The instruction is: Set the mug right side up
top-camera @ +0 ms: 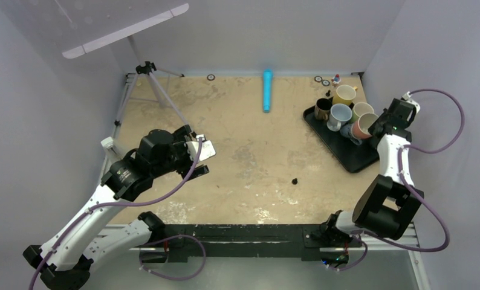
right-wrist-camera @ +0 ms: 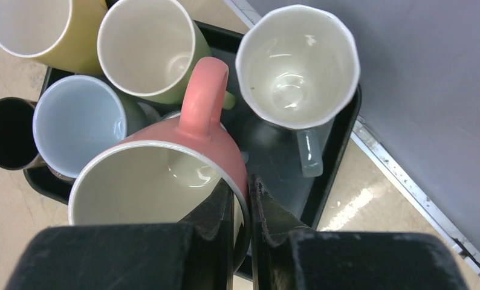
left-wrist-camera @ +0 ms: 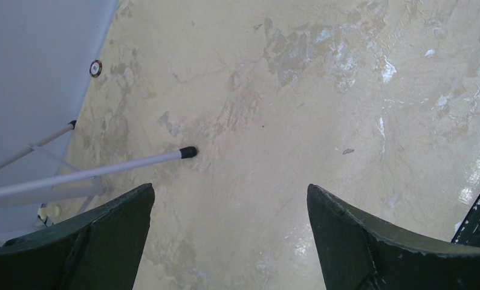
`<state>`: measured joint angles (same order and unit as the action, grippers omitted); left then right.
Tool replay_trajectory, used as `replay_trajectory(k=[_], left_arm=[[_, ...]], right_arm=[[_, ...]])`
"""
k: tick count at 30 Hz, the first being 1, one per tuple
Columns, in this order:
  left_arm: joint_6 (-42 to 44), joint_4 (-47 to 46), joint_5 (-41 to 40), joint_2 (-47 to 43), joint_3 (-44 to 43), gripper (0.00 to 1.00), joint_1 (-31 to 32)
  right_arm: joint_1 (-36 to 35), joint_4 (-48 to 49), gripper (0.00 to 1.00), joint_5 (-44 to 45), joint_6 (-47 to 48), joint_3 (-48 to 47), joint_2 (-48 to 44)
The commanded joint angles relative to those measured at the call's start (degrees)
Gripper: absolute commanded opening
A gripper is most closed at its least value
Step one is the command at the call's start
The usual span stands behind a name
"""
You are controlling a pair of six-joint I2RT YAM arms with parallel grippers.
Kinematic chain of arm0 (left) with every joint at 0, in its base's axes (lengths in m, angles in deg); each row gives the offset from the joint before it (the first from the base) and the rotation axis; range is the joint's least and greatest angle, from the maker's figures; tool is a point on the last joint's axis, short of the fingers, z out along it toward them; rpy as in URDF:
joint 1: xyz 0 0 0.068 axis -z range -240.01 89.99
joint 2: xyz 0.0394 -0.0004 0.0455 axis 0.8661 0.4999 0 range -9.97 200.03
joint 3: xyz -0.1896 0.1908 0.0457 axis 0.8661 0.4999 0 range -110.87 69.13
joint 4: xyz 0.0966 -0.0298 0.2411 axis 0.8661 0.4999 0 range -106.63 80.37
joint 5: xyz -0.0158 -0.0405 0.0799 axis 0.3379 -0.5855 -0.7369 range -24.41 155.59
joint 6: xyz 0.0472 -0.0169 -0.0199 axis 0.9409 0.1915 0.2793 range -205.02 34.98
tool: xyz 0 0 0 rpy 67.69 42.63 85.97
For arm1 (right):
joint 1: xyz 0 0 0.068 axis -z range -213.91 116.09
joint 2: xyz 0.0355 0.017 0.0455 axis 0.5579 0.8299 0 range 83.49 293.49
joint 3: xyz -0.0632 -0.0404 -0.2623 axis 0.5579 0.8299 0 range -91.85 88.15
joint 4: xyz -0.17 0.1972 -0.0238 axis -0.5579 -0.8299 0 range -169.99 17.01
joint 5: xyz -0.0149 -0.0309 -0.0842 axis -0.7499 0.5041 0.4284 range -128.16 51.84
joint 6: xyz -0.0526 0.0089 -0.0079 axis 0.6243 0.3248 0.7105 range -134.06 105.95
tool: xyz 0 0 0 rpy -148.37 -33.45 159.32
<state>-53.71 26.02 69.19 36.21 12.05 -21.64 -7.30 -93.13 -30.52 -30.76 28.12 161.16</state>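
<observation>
The pink mug [right-wrist-camera: 202,115] hangs over the black tray [right-wrist-camera: 329,158] at the table's far right, mouth toward the wrist camera and handle pointing away. My right gripper [right-wrist-camera: 242,184] is shut on its rim, one finger inside the mug and one outside. From above, the mug [top-camera: 364,125] looks tilted, beside the right gripper [top-camera: 379,127]. My left gripper [left-wrist-camera: 230,193] is open over bare tabletop on the left side [top-camera: 198,154], with nothing between its fingers.
Several other mugs stand mouth-up on the tray [top-camera: 346,156]: yellow [right-wrist-camera: 38,27], green [right-wrist-camera: 147,45], light blue [right-wrist-camera: 74,127], black [right-wrist-camera: 5,133], white [right-wrist-camera: 295,66]. A tripod [top-camera: 156,84] stands back left, one leg [left-wrist-camera: 104,171] near the left gripper. A blue tube [top-camera: 267,90] lies at the back.
</observation>
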Motion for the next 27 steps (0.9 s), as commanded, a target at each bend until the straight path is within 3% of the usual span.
replay_trajectory(k=[1,12,27], left_arm=[[1.1,-1.1,-0.2,-0.1,-1.2,1.00,-0.2],[1.0,-1.0,-0.1,0.0,-1.3,1.00,-0.2],[1.1,-0.6,-0.1,-0.8,-0.7,1.00,-0.2]], right_arm=[[-1.3,6.2,0.00,-3.0,-0.8,-4.5,1.2],[-6.7,4.2,0.00,0.0,0.5,-7.8,4.4],[-7.3,0.8,0.00,6.3,5.0,-11.7,6.5]])
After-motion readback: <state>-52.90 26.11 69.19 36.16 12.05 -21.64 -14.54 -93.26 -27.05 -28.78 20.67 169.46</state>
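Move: The right gripper already pinches the pink mug by its rim over the tray. The small blue mug it is driven against lies about 4 cm ahead and 8 cm to its left, some 6 cm lower. At about that same lower level, the green mug is 10 cm ahead and 3 cm left, the light-blue mug 10 cm ahead and 11 cm left, the grey mug 6 cm ahead and 6 cm right. From the left hand, the small blue mug is roughly 18 cm ahead, 61 cm right and 14 cm below. Keep the right gripper shut on the pink mug's rim and carry it nearly level, about 5 cm forward and bearing left by some 3 cm, pushing against the small blue mug towards the green and light-blue ones. Turn the wrist slightly counter-clockwise on the way, then ease back right about 1 cm at the far end. ##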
